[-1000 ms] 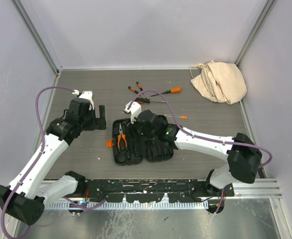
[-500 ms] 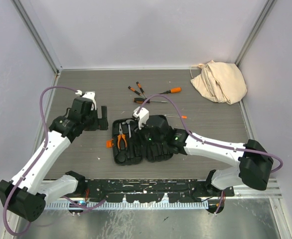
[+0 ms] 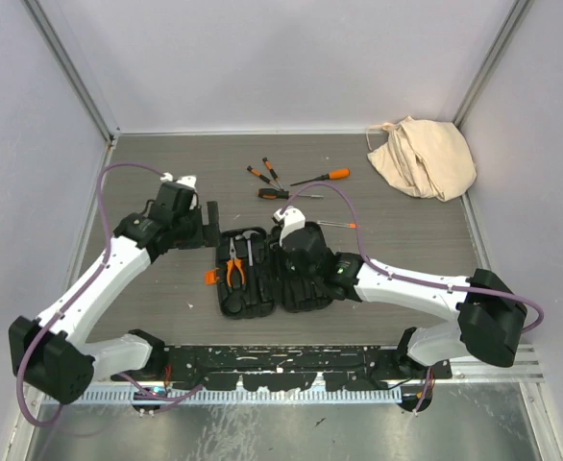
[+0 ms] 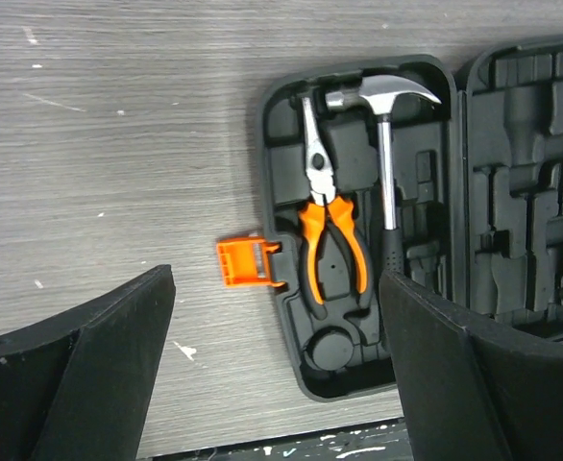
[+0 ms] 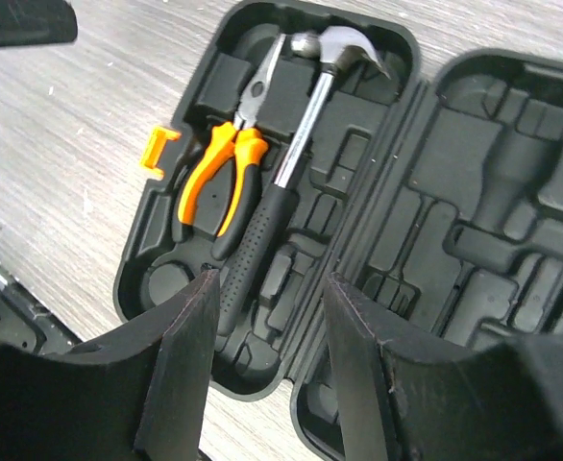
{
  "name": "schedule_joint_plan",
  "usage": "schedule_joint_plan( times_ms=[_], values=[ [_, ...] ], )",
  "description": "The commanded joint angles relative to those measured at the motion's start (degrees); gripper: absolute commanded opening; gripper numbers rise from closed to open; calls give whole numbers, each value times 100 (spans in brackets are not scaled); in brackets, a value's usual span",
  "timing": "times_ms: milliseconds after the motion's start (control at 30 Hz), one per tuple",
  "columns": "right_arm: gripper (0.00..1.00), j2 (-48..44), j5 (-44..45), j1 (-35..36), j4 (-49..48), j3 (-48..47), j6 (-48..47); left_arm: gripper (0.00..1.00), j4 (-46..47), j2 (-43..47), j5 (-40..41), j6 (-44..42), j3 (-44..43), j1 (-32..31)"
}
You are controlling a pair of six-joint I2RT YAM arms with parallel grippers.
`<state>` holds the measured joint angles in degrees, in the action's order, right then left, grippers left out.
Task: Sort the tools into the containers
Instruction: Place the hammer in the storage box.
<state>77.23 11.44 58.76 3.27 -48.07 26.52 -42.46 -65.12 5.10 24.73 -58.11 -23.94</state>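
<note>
The black tool case (image 3: 305,293) lies open at the table's middle. Orange-handled pliers (image 4: 331,226) and a hammer (image 4: 387,144) rest in moulded slots of its left half, by the orange latch (image 4: 243,264). My left gripper (image 3: 205,229) hovers open just left of the case with nothing between its fingers. My right gripper (image 3: 280,248) hangs open over the case, its fingers either side of the hammer's black handle (image 5: 262,230) but above it, not gripping. Several orange-handled screwdrivers (image 3: 325,177) lie loose on the table behind the case.
A beige cloth bag (image 3: 423,156) sits crumpled in the far right corner. Grey walls close in the table on three sides. A black rail (image 3: 291,360) runs along the near edge by the arm bases.
My right gripper has opened a little and drawn back to the right, leaving the hammer lying in the case. My left arm has swung right towards the case's left edge.
</note>
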Motion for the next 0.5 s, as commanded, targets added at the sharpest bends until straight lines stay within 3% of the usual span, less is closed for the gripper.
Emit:
schedule_joint_plan(
  times_ms=[0,133,267,467],
  values=[
    [53,-37,660,15,-51,75,849,86,398,-534,105,197,-520,-374],
    [54,-84,622,12,14,130,1131,81,535,-1219,289,272,-850,-709],
    [54,-103,546,14,38,149,1157,64,713,-1826,202,354,-1155,-814],
    [53,-180,534,9,-125,337,1418,54,692,-2618,203,453,-1558,-898]
  ],
)
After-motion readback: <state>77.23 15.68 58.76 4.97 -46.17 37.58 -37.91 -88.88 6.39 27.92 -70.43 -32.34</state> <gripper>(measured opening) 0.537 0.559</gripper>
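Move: The hammer already lies in the box's left tray, head away from the robot; its middle is about 10 cm to the left hand's right, 3 cm ahead and some 14 cm below. From that hand the pliers are roughly 5 cm right and 2 cm ahead, and the orange latch is almost straight below. From the right hand the hammer's middle lies about 7 cm ahead, 3 cm left and 11 cm down, and the empty tray's middle 8 cm right and 6 cm ahead. The left hand sweeps about 8 cm to its right while reaching 5 cm forward and sinking 4 cm, from over the latch side in across the pliers towards the hammer, its fingers tipping slightly more downward and narrowing from nearly wide to about half open. The right hand stays over the hinge by the hammer's handle end, half open and empty, settling only about 1.5 cm lower and a little to its right while it turns some 10 degrees clockwise. ##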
